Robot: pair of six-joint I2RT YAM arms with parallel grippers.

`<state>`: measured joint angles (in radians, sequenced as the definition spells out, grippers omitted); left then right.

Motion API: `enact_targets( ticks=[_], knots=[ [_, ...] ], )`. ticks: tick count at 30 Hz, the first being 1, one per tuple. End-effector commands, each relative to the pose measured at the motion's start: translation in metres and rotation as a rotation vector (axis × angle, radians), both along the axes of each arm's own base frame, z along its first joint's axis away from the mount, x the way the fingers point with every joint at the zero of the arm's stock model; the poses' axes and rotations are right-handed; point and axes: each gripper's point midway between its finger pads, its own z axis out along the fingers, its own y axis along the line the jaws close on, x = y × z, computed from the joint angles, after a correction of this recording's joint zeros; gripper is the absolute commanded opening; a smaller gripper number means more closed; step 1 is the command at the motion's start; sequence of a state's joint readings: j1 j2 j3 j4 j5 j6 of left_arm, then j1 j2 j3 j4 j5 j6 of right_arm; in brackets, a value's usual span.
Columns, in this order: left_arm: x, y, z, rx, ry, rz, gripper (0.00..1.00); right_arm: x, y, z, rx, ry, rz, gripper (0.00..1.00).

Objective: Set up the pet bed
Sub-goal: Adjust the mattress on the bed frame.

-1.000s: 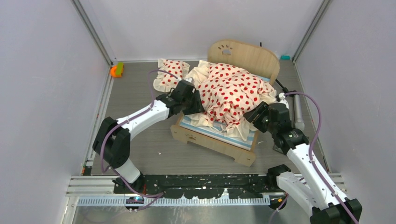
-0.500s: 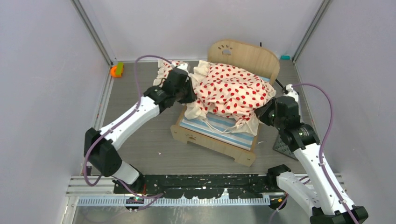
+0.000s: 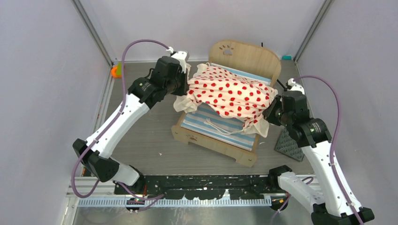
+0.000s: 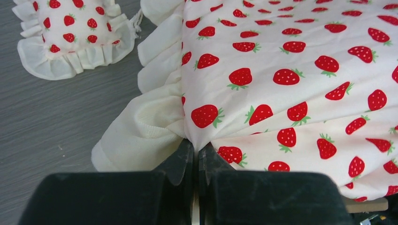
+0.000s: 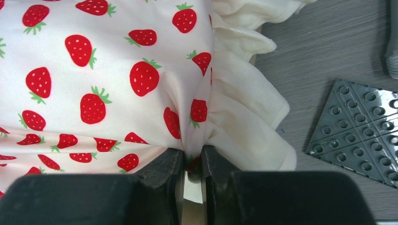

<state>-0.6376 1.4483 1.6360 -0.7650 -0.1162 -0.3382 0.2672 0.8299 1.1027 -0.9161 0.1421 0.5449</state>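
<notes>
The pet bed [image 3: 213, 137] is a light-wood frame with a paw-print headboard and a blue-white striped mattress [image 3: 212, 127], standing mid-table. A cream blanket [image 3: 230, 93] with red strawberries and ruffled edges is held over it, lifted between both grippers. My left gripper [image 3: 184, 89] [image 4: 197, 145] is shut on the blanket's left edge [image 4: 281, 70]. My right gripper [image 3: 268, 112] [image 5: 192, 152] is shut on the blanket's right edge [image 5: 117, 79]. A matching ruffled pillow [image 4: 75, 35] lies on the table left of the bed; in the top view the left arm hides it.
A dark studded square mat [image 3: 288, 144] [image 5: 359, 124] lies right of the bed. An orange-green toy [image 3: 116, 71] sits at the back left wall. A teal piece [image 3: 286, 57] sits at the back right corner. Grey walls close in three sides.
Both grippers closed on the crumpled blanket, then moved up, lifting it and baring the striped mattress at the foot. The left arm now covers the pillow.
</notes>
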Motion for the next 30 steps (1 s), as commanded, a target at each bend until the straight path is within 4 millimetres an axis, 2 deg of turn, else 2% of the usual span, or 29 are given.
enact_targets(
  ticks=[1, 5, 7, 11, 14, 16, 17, 18, 20, 22, 23, 26, 30],
  knots=[
    [-0.003, 0.016, 0.019, 0.061, -0.049, -0.022, 0.0, -0.011, -0.02, 0.002, -0.12, 0.047, -0.015, 0.22],
    [-0.024, 0.013, 0.017, 0.052, -0.024, -0.112, 0.0, -0.018, -0.021, 0.007, -0.136, 0.057, 0.004, 0.23],
    [-0.034, 0.013, 0.009, 0.052, 0.002, -0.142, 0.0, -0.021, -0.021, 0.005, -0.138, 0.068, 0.011, 0.25],
    [-0.043, 0.02, -0.025, 0.098, 0.066, -0.145, 0.0, -0.024, -0.013, -0.011, -0.122, 0.131, 0.053, 0.28],
    [-0.048, 0.025, -0.058, 0.15, 0.146, -0.143, 0.01, -0.026, -0.007, -0.031, -0.112, 0.206, 0.081, 0.39],
    [-0.053, 0.029, -0.073, 0.179, 0.191, -0.14, 0.23, -0.027, -0.01, -0.035, -0.127, 0.236, 0.059, 0.55],
    [-0.054, 0.031, -0.074, 0.183, 0.197, -0.136, 0.3, -0.027, -0.014, -0.033, -0.137, 0.239, 0.035, 0.62],
    [-0.055, 0.032, -0.073, 0.182, 0.195, -0.133, 0.44, -0.026, -0.019, -0.028, -0.146, 0.232, 0.005, 0.68],
    [-0.055, 0.032, -0.064, 0.165, 0.171, -0.132, 0.62, -0.022, -0.026, -0.01, -0.154, 0.193, -0.044, 0.75],
    [-0.057, 0.032, -0.052, 0.145, 0.142, -0.135, 0.8, -0.018, -0.03, -0.001, -0.161, 0.175, -0.078, 0.78],
    [-0.057, 0.032, -0.046, 0.136, 0.128, -0.139, 0.87, -0.016, -0.032, 0.003, -0.16, 0.167, -0.094, 0.79],
    [-0.058, 0.039, -0.033, 0.14, 0.093, -0.123, 0.9, -0.014, -0.036, 0.002, -0.166, 0.175, -0.14, 0.81],
    [-0.062, 0.055, -0.023, 0.154, 0.061, -0.062, 0.88, -0.017, -0.05, 0.004, -0.179, 0.15, -0.234, 0.81]
  ],
)
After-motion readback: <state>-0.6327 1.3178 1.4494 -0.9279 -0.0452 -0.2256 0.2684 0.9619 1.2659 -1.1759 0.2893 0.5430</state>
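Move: Both hands hold the mattress's edge above the bed. The bed frame's near left corner lies about 12 cm back, 5 cm left and 17 cm below the left hand; the pillow some 17 cm ahead and 9 cm left of that hand. From the right hand, the frame's near right corner is roughly 14 cm back, 3 cm left, 9 cm down, and the dark grid tile about 12 cm back and 18 cm right. Both hands lower the mattress back towards the footboard, left about 8 cm, right 4, then open and release. ##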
